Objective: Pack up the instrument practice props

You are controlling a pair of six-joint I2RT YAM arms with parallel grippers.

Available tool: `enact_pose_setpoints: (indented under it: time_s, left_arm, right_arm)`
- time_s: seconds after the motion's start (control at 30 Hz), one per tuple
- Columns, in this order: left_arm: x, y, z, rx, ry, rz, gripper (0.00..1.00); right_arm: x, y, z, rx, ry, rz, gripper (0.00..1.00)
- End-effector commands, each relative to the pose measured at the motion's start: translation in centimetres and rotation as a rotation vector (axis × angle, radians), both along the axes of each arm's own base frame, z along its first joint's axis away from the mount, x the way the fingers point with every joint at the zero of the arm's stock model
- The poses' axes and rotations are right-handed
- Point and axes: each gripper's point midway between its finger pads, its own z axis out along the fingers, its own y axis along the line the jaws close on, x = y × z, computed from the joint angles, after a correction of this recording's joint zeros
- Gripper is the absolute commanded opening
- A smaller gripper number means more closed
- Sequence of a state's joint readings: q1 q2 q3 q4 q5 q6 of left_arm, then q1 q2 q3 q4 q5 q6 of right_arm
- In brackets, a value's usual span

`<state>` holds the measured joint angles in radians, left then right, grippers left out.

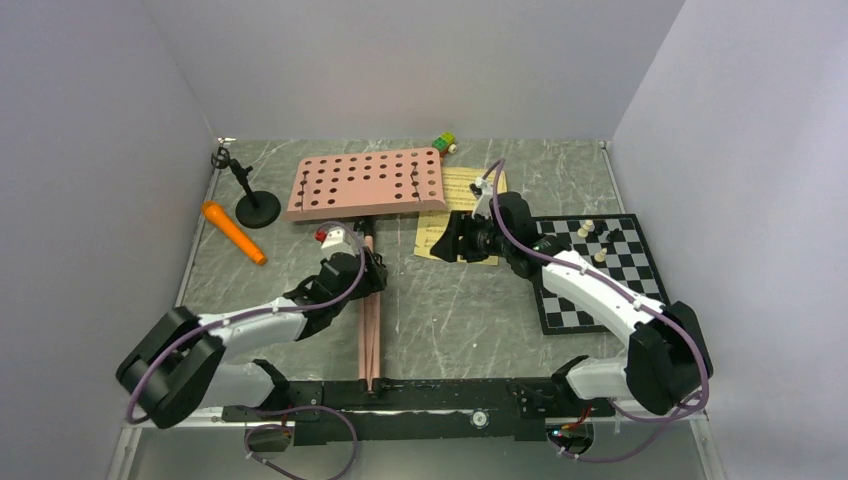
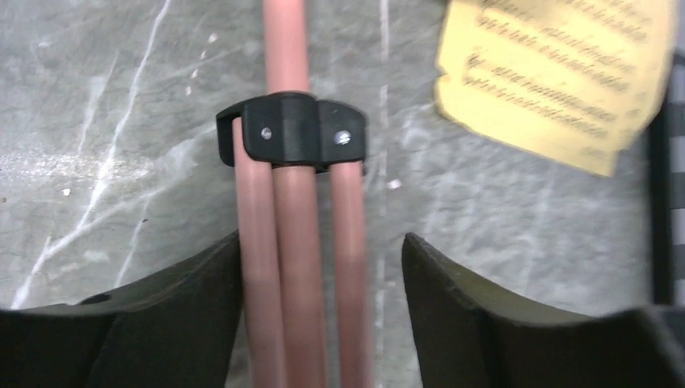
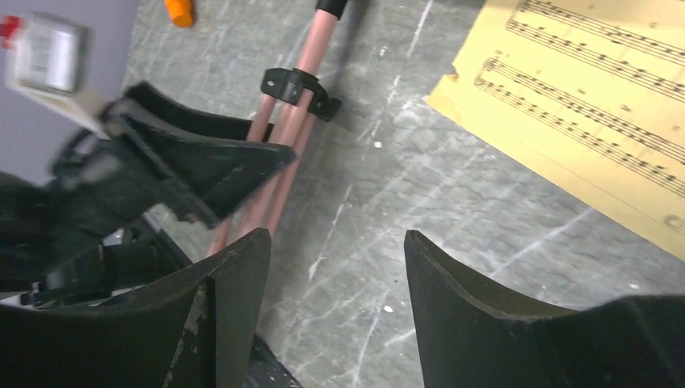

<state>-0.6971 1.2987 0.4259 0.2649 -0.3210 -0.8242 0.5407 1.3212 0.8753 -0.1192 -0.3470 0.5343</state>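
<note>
The pink perforated music stand (image 1: 365, 183) lies flat, with its folded tripod legs (image 1: 371, 330) pointing at the near edge. My left gripper (image 1: 371, 268) is open and straddles the legs (image 2: 299, 242) just below their black collar (image 2: 292, 133). Its left finger touches the outer leg and its right finger stands apart. My right gripper (image 1: 452, 240) is open and empty (image 3: 335, 234). It hovers over bare table between the legs (image 3: 279, 186) and the yellow sheet-music pages (image 1: 462, 205), which also show in the right wrist view (image 3: 582, 105). The orange microphone (image 1: 234, 232) and the black mic stand (image 1: 255, 205) lie at the far left.
A chessboard (image 1: 630, 275) with several pieces lies under my right arm at the right. A small block toy car (image 1: 445, 144) sits by the back wall. White walls close in the left, back and right sides.
</note>
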Motion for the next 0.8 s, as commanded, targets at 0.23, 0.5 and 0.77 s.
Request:
enact_pose_setpoints:
  time_s: [0.23, 0.5, 0.77]
  left_arm:
    - [-0.5, 0.4, 8.4, -0.045, -0.136, -0.028, 0.99]
    - [-4.0, 3.2, 7.8, 0.036, -0.089, -0.065, 0.99]
    - [-4.9, 5.1, 9.3, -0.034, -0.109, 0.034, 0.99]
  right_arm:
    - [-0.6, -2.5, 0.1, -0.085, -0.113, -0.046, 0.67]
    - [-0.8, -5.4, 0.5, -0.139, -0.287, -0.210, 0.67]
    - [-1.1, -6.3, 1.4, -0.118, -0.325, -0.248, 0.69]
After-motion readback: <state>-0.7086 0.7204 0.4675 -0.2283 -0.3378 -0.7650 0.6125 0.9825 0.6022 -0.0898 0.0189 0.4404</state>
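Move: The left hand's fingers straddle the folded pink legs of the music stand; the black leg collar is about 4 cm ahead of that hand, 1 cm left and 2 cm below. The stand's perforated desk lies roughly 22 cm ahead of it and 4 cm left. From the empty right hand, the collar is some 15 cm left, 3 cm ahead and 13 cm lower, while the music sheets lie about 14 cm ahead and 6 cm right. The left hand, already loosened from the music stand's legs, rises steeply off them by about 9 cm while its fingers spread fully, then carries on back and to the left by some 5 cm each way, with the fingers tipping up slightly. Meanwhile the right hand, empty and still open, draws off about 6 cm to the right and a little back, away from the stand and towards the chessboard, its wrist turning clockwise and tipping its fingers up. ##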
